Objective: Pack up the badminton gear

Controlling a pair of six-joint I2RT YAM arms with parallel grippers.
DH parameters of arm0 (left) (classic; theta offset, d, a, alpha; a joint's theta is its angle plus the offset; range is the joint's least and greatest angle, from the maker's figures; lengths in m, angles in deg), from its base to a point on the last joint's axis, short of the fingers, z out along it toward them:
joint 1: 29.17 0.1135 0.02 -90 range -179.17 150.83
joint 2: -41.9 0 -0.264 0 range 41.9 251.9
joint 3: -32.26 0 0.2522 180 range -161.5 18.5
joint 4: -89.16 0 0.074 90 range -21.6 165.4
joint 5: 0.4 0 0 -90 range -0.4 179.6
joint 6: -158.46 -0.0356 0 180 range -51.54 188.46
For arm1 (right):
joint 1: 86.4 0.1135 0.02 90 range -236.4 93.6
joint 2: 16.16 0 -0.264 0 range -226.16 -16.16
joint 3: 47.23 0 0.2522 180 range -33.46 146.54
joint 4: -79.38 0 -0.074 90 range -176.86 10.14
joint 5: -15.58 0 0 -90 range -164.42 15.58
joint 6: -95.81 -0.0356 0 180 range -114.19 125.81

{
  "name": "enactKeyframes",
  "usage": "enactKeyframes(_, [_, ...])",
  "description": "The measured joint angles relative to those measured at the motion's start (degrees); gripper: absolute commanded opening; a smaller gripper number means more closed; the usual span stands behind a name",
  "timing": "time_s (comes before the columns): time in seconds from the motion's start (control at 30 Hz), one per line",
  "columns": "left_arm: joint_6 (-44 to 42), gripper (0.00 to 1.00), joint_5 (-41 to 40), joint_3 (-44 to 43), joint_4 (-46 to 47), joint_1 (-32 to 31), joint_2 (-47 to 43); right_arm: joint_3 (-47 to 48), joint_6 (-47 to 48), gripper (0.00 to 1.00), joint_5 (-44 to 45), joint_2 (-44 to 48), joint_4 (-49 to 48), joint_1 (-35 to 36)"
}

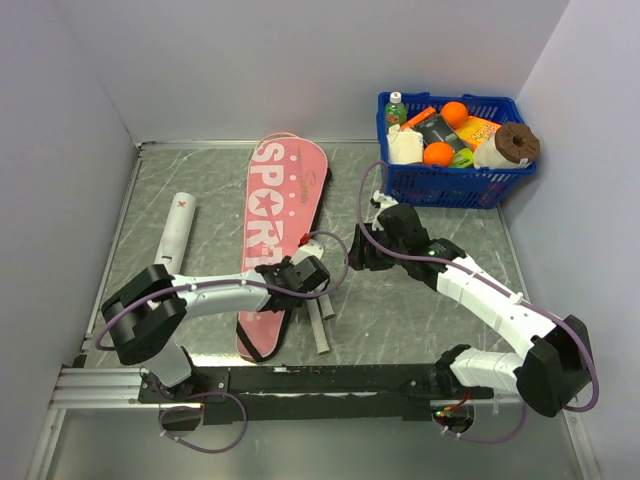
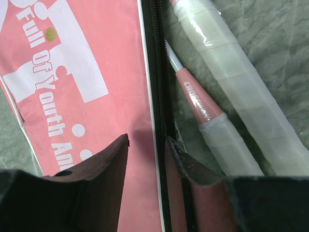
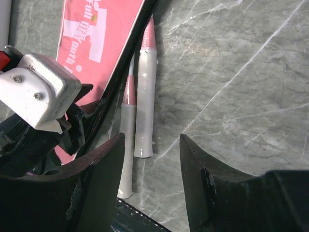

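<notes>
The pink bag (image 1: 280, 210) with white lettering lies lengthwise on the table. My left gripper (image 1: 305, 272) is at its right edge. In the left wrist view the left gripper (image 2: 148, 139) is open and straddles the bag (image 2: 87, 96) along its black zipper (image 2: 157, 72), one finger on the pink top and the other at the zipper side. Two pale racket handles (image 2: 227, 140) stick out of the bag beside it. My right gripper (image 1: 362, 250) hovers just right of the bag. It (image 3: 152, 136) is open over bare table, with the handles (image 3: 145, 111) to its left. A white tube (image 1: 178, 225) lies left of the bag.
A blue plastic basket (image 1: 495, 188) of groceries stands at the back right. Grey walls close in the left, back and right sides. A black rail (image 1: 320, 378) runs along the near edge by the arm bases.
</notes>
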Motion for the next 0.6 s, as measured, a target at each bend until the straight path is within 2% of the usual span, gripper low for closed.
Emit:
enactKeyframes(0.13, [-0.1,0.38,0.4,0.0,0.0,0.3,0.0,-0.7,-0.2,0.56,-0.3,0.0,-0.4,0.0])
enactKeyframes(0.33, [-0.2,0.26,1.2,0.0,-0.1,0.5,1.2,-1.4,-0.4,0.56,-0.4,0.0,-0.4,0.0])
enactKeyframes(0.43, [-0.2,0.17,1.5,0.0,-0.2,0.8,2.3,-1.6,-0.6,0.56,-0.5,0.0,-0.4,0.0])
enactKeyframes(0.5, [-0.4,0.02,1.9,0.0,-0.2,1.1,3.0,-1.6,-0.7,0.56,-0.5,0.0,-0.4,0.0])
enactKeyframes(0.6, [-0.6,0.01,2.1,-0.3,-0.4,1.5,3.3,-1.6,-0.9,0.56,-0.5,0.0,-0.4,0.0])
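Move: Right below the left hand's half-open fingers, about 2 cm down, lies the zipped right edge of the pink racket bag. The near racket handle has its middle some 4 cm to the right and 6 cm back from the hand. The far handle's middle is about 6 cm to the right, roughly level with it. From the right hand, that bag edge is about 13 cm left, 3 cm back and 13 cm down. Sinking about 2 cm onto the zipped edge of the pink bag, the left hand brings its fingers from half open to nearly shut and pinches the edge between the tips, beside the near racket handle. It pauses briefly before dropping and tips only slightly as it goes down. ##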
